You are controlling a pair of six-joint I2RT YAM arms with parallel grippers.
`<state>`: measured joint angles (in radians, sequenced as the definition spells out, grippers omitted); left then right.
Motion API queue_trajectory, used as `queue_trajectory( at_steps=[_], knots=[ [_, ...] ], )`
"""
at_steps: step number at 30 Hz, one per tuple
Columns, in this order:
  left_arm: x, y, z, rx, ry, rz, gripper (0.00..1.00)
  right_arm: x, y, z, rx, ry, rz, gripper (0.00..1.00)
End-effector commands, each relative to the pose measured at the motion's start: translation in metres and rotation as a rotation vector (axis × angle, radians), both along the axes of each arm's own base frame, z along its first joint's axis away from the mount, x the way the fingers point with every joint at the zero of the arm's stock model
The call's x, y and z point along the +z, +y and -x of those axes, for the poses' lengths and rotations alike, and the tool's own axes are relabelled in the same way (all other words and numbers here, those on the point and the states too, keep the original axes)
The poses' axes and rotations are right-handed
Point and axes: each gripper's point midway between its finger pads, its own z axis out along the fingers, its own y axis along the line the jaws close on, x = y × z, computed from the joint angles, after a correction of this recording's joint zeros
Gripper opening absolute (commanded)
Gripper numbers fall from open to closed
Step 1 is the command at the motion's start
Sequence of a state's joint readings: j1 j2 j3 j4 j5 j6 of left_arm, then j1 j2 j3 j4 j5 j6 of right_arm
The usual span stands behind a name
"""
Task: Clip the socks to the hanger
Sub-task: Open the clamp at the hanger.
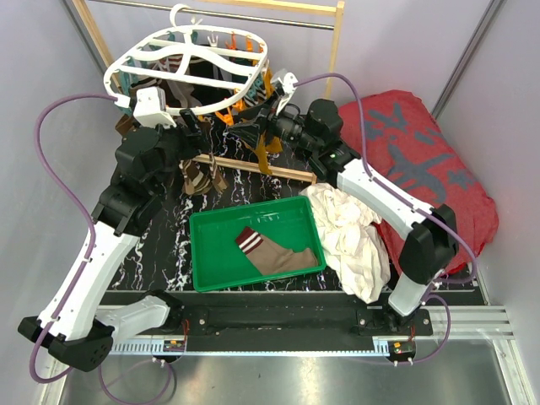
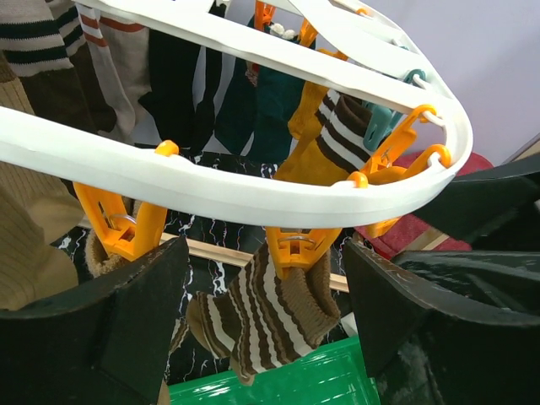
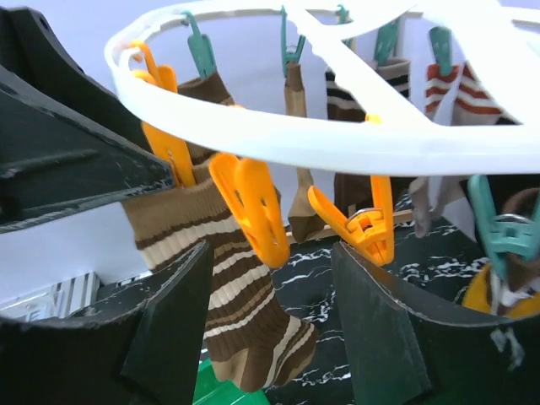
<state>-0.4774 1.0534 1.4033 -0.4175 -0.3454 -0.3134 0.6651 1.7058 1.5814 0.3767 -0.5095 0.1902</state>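
Note:
The white oval hanger [image 1: 190,63] hangs from the rod at the back, with several socks clipped under it. My left gripper [image 1: 201,126] is open just below its front rim [image 2: 253,181]. A brown, cream-striped sock [image 2: 270,312] hangs from an orange clip [image 2: 299,246] between its fingers [image 2: 101,321], untouched. My right gripper [image 1: 253,131] is open under the rim [image 3: 337,143]. A brown striped sock [image 3: 245,295] hangs from an orange clip [image 3: 173,156] beside its left finger [image 3: 169,329]. Two empty orange clips [image 3: 253,211] hang above the gap. One brown sock with a red-and-white cuff [image 1: 274,251] lies in the green tray [image 1: 211,253].
A white cloth [image 1: 350,228] lies right of the tray, and a red cushion [image 1: 430,160] lies at the far right. The wooden rack's base bar [image 1: 253,169] runs under the hanger. Teal clips [image 3: 498,232] hold further socks at the hanger's far side.

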Motion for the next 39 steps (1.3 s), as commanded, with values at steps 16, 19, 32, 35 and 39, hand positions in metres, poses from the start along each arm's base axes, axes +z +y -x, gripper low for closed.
queue_trajectory(
  at_steps=[16,19,32,35,39],
  knots=[
    [0.019,0.005,0.002,0.011,-0.055,0.023,0.77,0.03,0.021,0.009,0.151,-0.07,-0.033,0.49],
    [0.025,0.003,0.006,-0.01,-0.063,0.041,0.77,0.029,0.021,0.012,0.164,-0.063,-0.023,0.31],
    [0.078,-0.001,0.045,-0.124,-0.122,0.101,0.79,0.04,0.026,0.035,0.063,-0.108,0.014,0.0],
    [0.082,-0.01,0.055,-0.198,-0.107,0.102,0.79,0.038,0.025,0.035,0.007,-0.112,0.027,0.0],
    [0.076,-0.029,0.059,-0.295,-0.072,0.121,0.79,0.033,0.031,0.039,-0.019,-0.087,0.052,0.0]
  ],
)
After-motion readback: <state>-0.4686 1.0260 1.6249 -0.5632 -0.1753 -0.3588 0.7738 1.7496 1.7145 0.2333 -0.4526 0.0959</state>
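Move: The orange clamp on the hanger's near right rim hangs about 4 cm left of the right hand and 1 cm above it, level with it in reach. The clamp holding the striped sock is roughly 4 cm back, 11 cm left and 3 cm up from that hand; the next free orange clamp is some 5 cm ahead, 2 cm left and 1 cm up. From the left hand, the clamp to be gripped lies about 6 cm ahead, 8 cm right and 2 cm higher. The free orange clamp gets pinched on its lower part by the right fingertips: the right hand slides some 2.5 cm left onto it, dipping about 2 cm and rising again, and shuts from well open. Still gripping, it draws about 2 cm back and slightly left. Meanwhile the left hand, fingers open, waits, then backs off about 5 cm and rises 7 cm, turning slightly clockwise. ##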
